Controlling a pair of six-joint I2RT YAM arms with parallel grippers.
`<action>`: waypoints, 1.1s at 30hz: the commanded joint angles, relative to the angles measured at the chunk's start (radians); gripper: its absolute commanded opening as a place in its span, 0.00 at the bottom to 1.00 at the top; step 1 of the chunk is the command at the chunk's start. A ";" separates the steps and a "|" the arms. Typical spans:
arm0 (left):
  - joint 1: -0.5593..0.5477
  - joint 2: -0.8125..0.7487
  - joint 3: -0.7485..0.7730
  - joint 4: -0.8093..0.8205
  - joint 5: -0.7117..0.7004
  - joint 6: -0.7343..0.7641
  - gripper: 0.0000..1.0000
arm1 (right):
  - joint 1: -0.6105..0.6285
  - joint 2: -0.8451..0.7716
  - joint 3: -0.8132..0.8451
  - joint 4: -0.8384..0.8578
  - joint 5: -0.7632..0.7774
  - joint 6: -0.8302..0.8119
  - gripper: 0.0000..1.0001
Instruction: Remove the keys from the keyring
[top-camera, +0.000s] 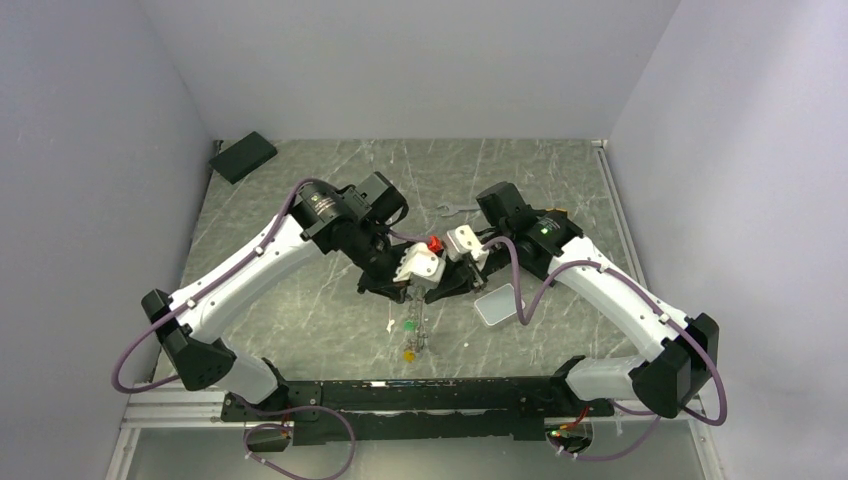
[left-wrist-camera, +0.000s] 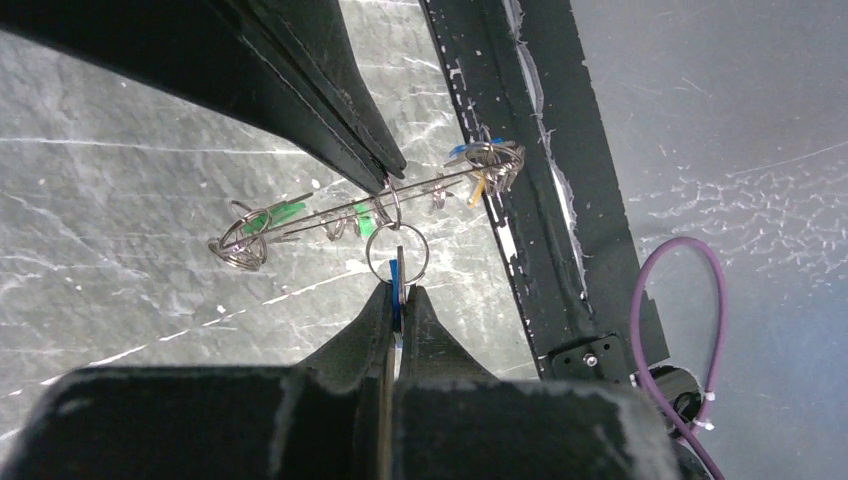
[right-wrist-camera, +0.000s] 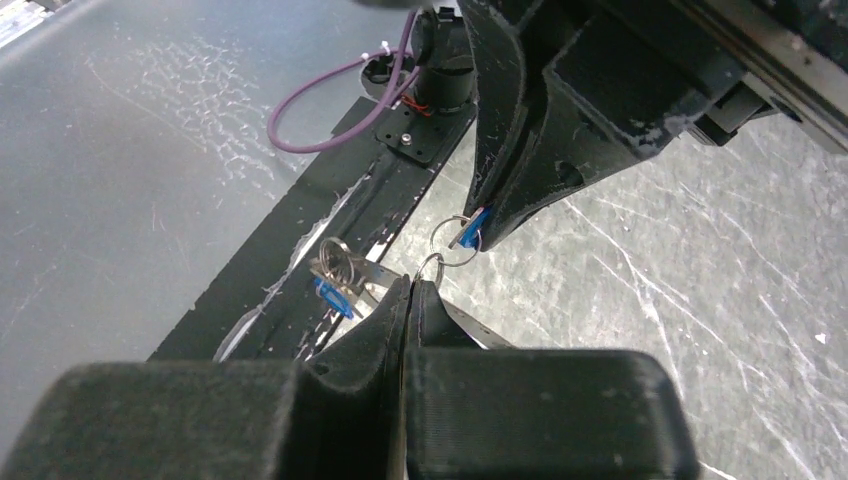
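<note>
Both grippers meet above the middle of the table. The keyring shows edge-on as a long thin wire, hanging in the air with several keys on it, some with green, yellow or blue tags. My left gripper is shut on a blue-tagged key, which is on a small split ring. My right gripper is shut on a second small ring, linked to that split ring. In the top view the left gripper and right gripper nearly touch, and the keys dangle below them.
A grey rounded square pad lies right of the grippers. A silver wrench lies behind them, and a black block sits in the far left corner. The black rail runs along the near edge, under the hanging keys.
</note>
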 joint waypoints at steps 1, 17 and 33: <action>0.027 -0.008 0.027 -0.052 0.052 -0.006 0.00 | 0.008 -0.026 0.028 -0.075 -0.040 -0.043 0.00; 0.028 -0.069 -0.049 0.065 0.207 -0.149 0.00 | -0.027 0.025 -0.005 0.230 0.020 0.251 0.11; 0.168 -0.068 -0.104 0.210 0.252 -0.420 0.00 | -0.073 -0.029 -0.114 0.451 0.084 0.556 0.90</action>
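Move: The right fingers pinch the small link ring; the blue key, held by the left fingers, lies about 1 cm ahead, 4 cm to the left and 1 cm higher. Straight below the right hand, the big keyring's middle hangs some 8 cm down; its yellow tag is about 4 cm back and 11 cm down. From the left hand, that link ring is about 4 cm right, 1 cm back and 1 cm lower. Right fingers open wide, freeing the link ring, and go forward some 5 cm; left keeps the blue key. ##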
